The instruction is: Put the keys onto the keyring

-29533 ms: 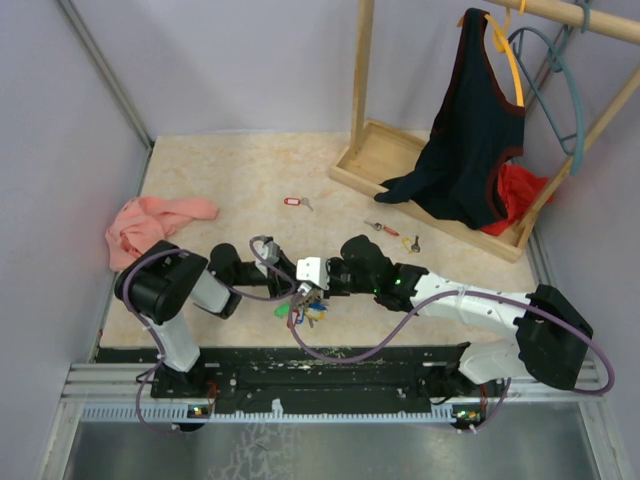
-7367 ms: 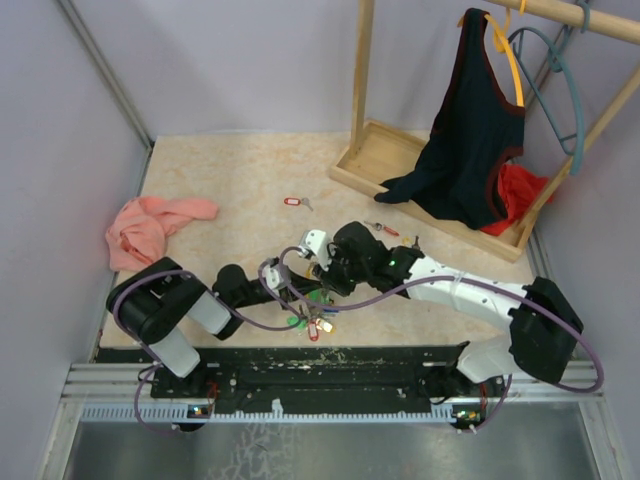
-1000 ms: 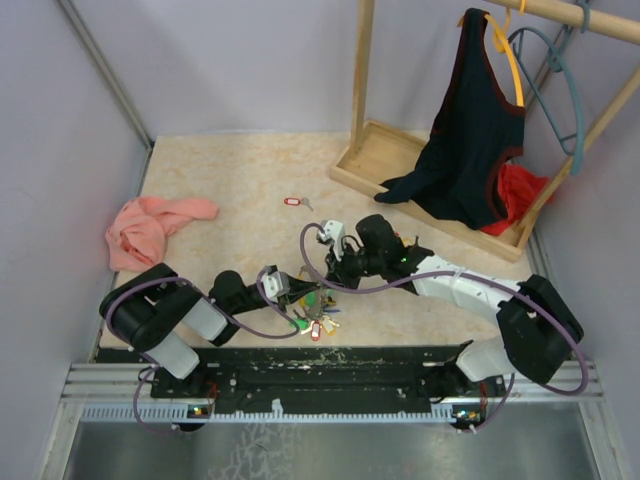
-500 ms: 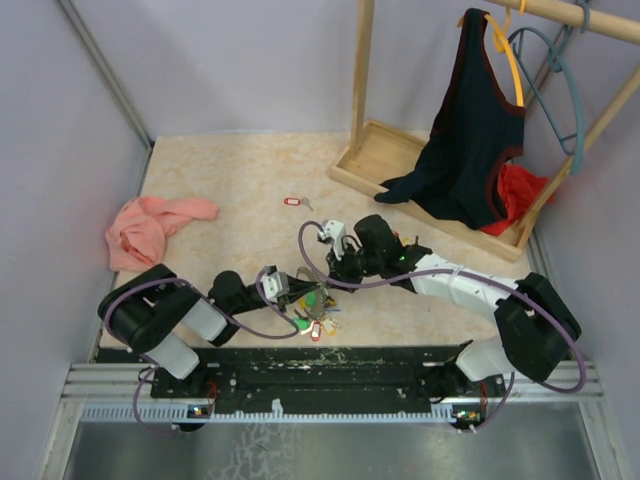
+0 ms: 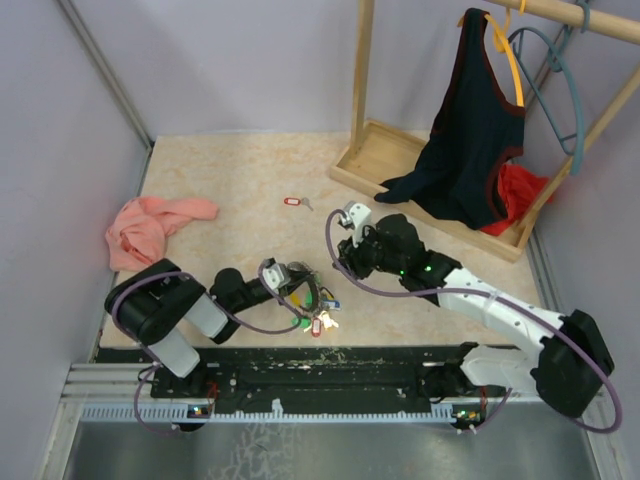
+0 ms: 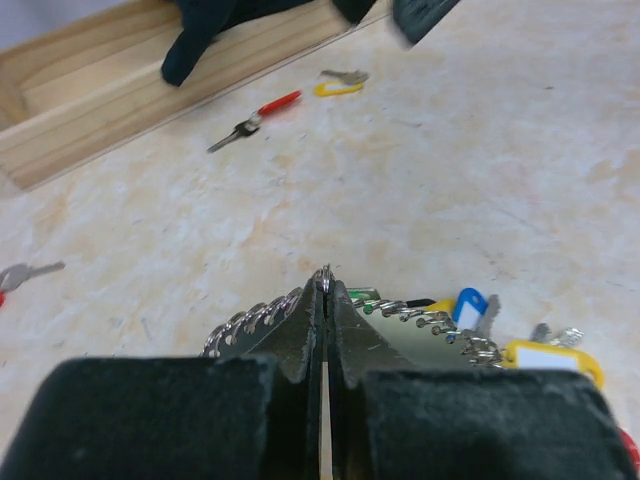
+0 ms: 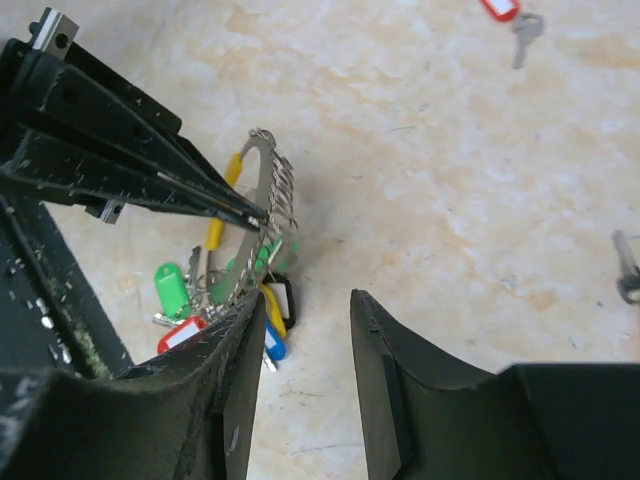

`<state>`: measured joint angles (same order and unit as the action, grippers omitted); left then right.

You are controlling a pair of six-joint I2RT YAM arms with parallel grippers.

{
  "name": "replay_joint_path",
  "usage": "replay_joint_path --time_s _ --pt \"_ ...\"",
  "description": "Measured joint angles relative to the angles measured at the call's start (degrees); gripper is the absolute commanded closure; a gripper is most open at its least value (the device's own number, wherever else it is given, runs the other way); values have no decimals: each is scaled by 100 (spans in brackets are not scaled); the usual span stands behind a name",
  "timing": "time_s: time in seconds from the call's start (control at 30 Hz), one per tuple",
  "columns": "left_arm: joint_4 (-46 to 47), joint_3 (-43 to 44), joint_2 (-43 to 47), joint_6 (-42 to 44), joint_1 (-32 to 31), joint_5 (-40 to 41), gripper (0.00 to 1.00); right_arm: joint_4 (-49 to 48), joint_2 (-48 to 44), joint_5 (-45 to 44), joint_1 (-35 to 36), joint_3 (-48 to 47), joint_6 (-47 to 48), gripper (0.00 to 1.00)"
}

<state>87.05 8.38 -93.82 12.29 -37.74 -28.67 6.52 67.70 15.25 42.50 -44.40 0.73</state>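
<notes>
The keyring (image 7: pixel 262 215) is a large thin silvery ring standing on edge. My left gripper (image 6: pixel 325 282) is shut on its rim, low over the front middle of the table. Keys with green (image 7: pixel 170 290), red (image 7: pixel 186 334), blue and yellow (image 6: pixel 548 356) tags hang from it onto the table (image 5: pixel 318 321). My right gripper (image 7: pixel 305 298) is open and empty, a short way right of the ring and above the table (image 5: pixel 346 258). Loose keys lie apart: a red-tagged one (image 5: pixel 293 202), a red-headed one (image 6: pixel 262 117) and a yellow one (image 6: pixel 338 86).
A wooden rack base (image 5: pixel 372 158) stands at the back right, with a dark top (image 5: pixel 470 130) and a teal hanger (image 5: pixel 560 70) above it. A pink cloth (image 5: pixel 150 225) lies at the left. Purple walls close the table in.
My right gripper has opened and drawn back to the right, away from the keyring. My left gripper still holds the ring, which now stands more upright.
</notes>
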Motion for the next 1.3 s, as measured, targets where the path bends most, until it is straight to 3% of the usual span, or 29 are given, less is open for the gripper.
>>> replay_joint_path --time_s 0.1,0.27,0.4,0.43,0.47,0.5,0.53,0.73,0.97,1.1,1.2,1.3 --pt "0 136 -284 -72 221 157 94 -184 -448 -529 -2 282 -140 53" --pt "0 422 -745 -313 579 601 67 -254 -667 -1381 -9 695 -492 44" --pt "4 411 -761 -651 809 920 46 -356 -859 -1884 -31 1084 -802 18" --pt "4 374 -732 -734 837 1019 41 -378 -962 -2015 -31 1189 -879 17" --pt "2 293 -664 -848 866 1141 35 -398 -1073 -2135 -31 1272 -942 17" --pt "2 190 -553 -944 868 1259 11 -402 -1174 -2232 -31 1340 -975 17" --pt "2 79 -402 -1043 876 1379 0 -431 -1322 -2356 -31 1419 -1014 16" --pt "-544 -402 1685 -1766 874 2068 2 -826 -2332 -2881 -31 1897 -1202 15" --pt "-3613 -374 5318 -2455 861 3027 0 -861 -3560 -3373 -35 2559 -1333 15" --pt "-4701 -675 7184 -2938 743 3528 0 -778 -4435 -3620 -37 2715 -1320 14" --pt "-5152 -791 8679 -3300 693 3893 0 -774 -4811 -3786 -37 2717 -1318 14" --pt "-4948 -728 8966 -3534 675 4170 0 -754 -4885 -3853 -37 2717 -1314 14"
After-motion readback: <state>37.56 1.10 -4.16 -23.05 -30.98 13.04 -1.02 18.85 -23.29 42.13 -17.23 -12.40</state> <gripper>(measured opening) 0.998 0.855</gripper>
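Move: The left hand still pinches the coiled edge of the keyring; the ring's middle lies about 2 cm behind the fingertips, 2 cm to their left and 3 cm below. The loose red-tagged key lies some 16 cm ahead, 4 cm left and 6 cm below. From the empty right hand the keyring is about 9 cm left, 4 cm back and 8 cm below, and the red-handled key roughly 9 cm ahead, 9 cm right and 11 cm below. Forward some 7 cm, slightly left and down, the left hand brings the keyring to the table and opens to let go, then sweeps left, back and up about 20 cm, its fingers swinging from rightward to forward and tipped up. The right hand withdraws about 15 cm right, dipping, then rising, while opening further and turning some 40 degrees clockwise. ##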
